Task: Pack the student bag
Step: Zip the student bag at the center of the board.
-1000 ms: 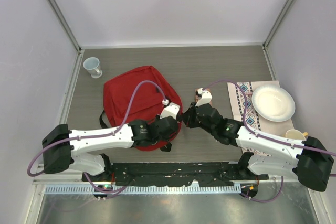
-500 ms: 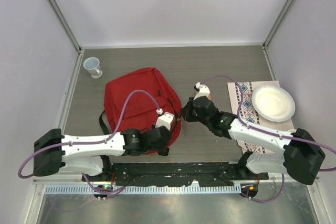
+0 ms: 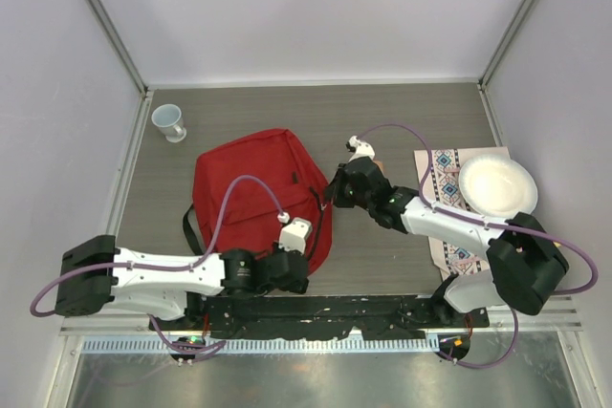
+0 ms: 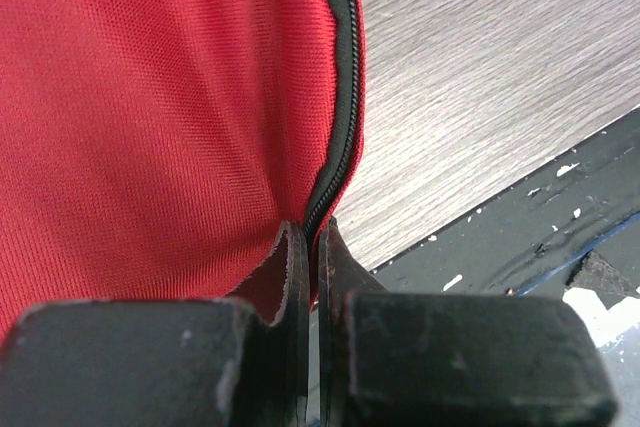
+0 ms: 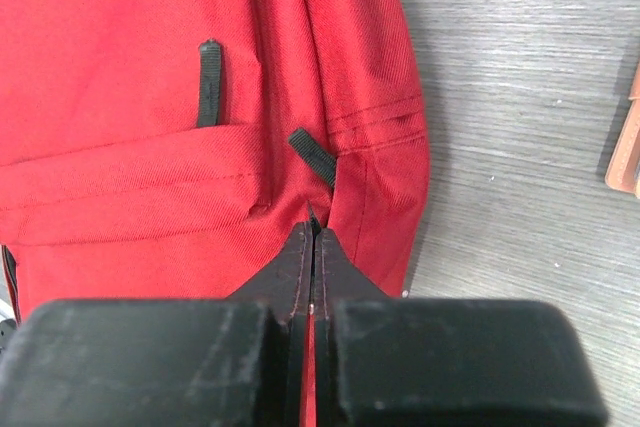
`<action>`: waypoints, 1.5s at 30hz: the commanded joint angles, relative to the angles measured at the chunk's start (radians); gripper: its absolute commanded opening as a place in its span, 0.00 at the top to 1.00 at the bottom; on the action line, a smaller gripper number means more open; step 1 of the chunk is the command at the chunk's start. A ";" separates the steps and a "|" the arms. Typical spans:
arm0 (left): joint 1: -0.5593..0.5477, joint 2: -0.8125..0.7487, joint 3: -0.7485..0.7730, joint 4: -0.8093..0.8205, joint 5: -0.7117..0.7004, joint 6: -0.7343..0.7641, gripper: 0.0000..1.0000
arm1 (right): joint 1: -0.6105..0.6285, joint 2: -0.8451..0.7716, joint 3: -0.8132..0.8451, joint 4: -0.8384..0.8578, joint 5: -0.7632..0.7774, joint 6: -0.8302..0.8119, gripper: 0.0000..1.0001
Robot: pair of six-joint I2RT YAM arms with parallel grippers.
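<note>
The student bag [image 3: 244,188] is a red backpack lying flat on the table, left of centre. My left gripper [image 3: 308,253] is at the bag's near right corner. In the left wrist view it [image 4: 312,232] is shut on the bag's [image 4: 150,97] edge, right at the black zipper [image 4: 345,77]. My right gripper [image 3: 329,194] is at the bag's right side. In the right wrist view it [image 5: 315,227] is shut on the bag's red fabric just below a black zipper pull tab [image 5: 312,154], below the front pocket seam.
A white cup [image 3: 169,122] stands at the far left. On the right a white plate [image 3: 497,188] rests on a patterned cloth [image 3: 448,205]. An orange-brown object [image 5: 625,147] lies just right of the bag. The black rail [image 3: 316,311] runs along the near edge.
My left gripper drew back toward the near edge and shut on the bag's zipper edge. The right gripper, still shut, moved farther away and the bag shifted slightly right.
</note>
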State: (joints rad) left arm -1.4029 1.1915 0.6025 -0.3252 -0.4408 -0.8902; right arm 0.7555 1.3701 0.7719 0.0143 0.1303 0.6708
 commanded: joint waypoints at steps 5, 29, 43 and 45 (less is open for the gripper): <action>-0.064 -0.116 -0.111 -0.046 0.045 -0.150 1.00 | -0.058 0.004 0.089 0.148 0.077 -0.037 0.99; -0.088 -0.285 0.046 -0.169 -0.347 -0.171 0.10 | -0.061 -0.074 0.021 0.202 -0.037 -0.042 0.99; 0.067 -0.001 0.195 0.158 -0.227 0.016 0.07 | -0.004 -0.243 -0.079 0.115 0.023 -0.048 0.99; 0.067 0.081 0.218 0.196 -0.216 0.025 0.09 | -0.004 -0.244 -0.068 0.102 0.023 -0.059 0.99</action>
State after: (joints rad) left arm -1.3388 1.1675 0.7467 -0.2729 -0.6716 -0.9024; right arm 0.7452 1.1687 0.6781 0.0986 0.1253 0.6334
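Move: The zipper pull is already between the right fingertips and lies about 19 cm ahead of the left hand, 5 cm to its right and some 5 cm higher; the left hand still pinches the bag's near right corner. The student bag's middle is roughly 19 cm ahead and 9 cm left of the left hand. From the right hand, the pocket tab is 5 cm ahead and 7 cm left, the tan wallet 7 cm ahead, 10 cm right and 11 cm lower. With both grips kept, the right hand draws the zipper pull about 3 cm forward while the left holds the corner against it, easing 2 cm left; then the left opens wide, lets go and rises some 10 cm, going forward over the zippered edge before starting down again. Still pinched shut, the right lifts about 5 cm and comes back to near its starting reach, tipping up slightly. ##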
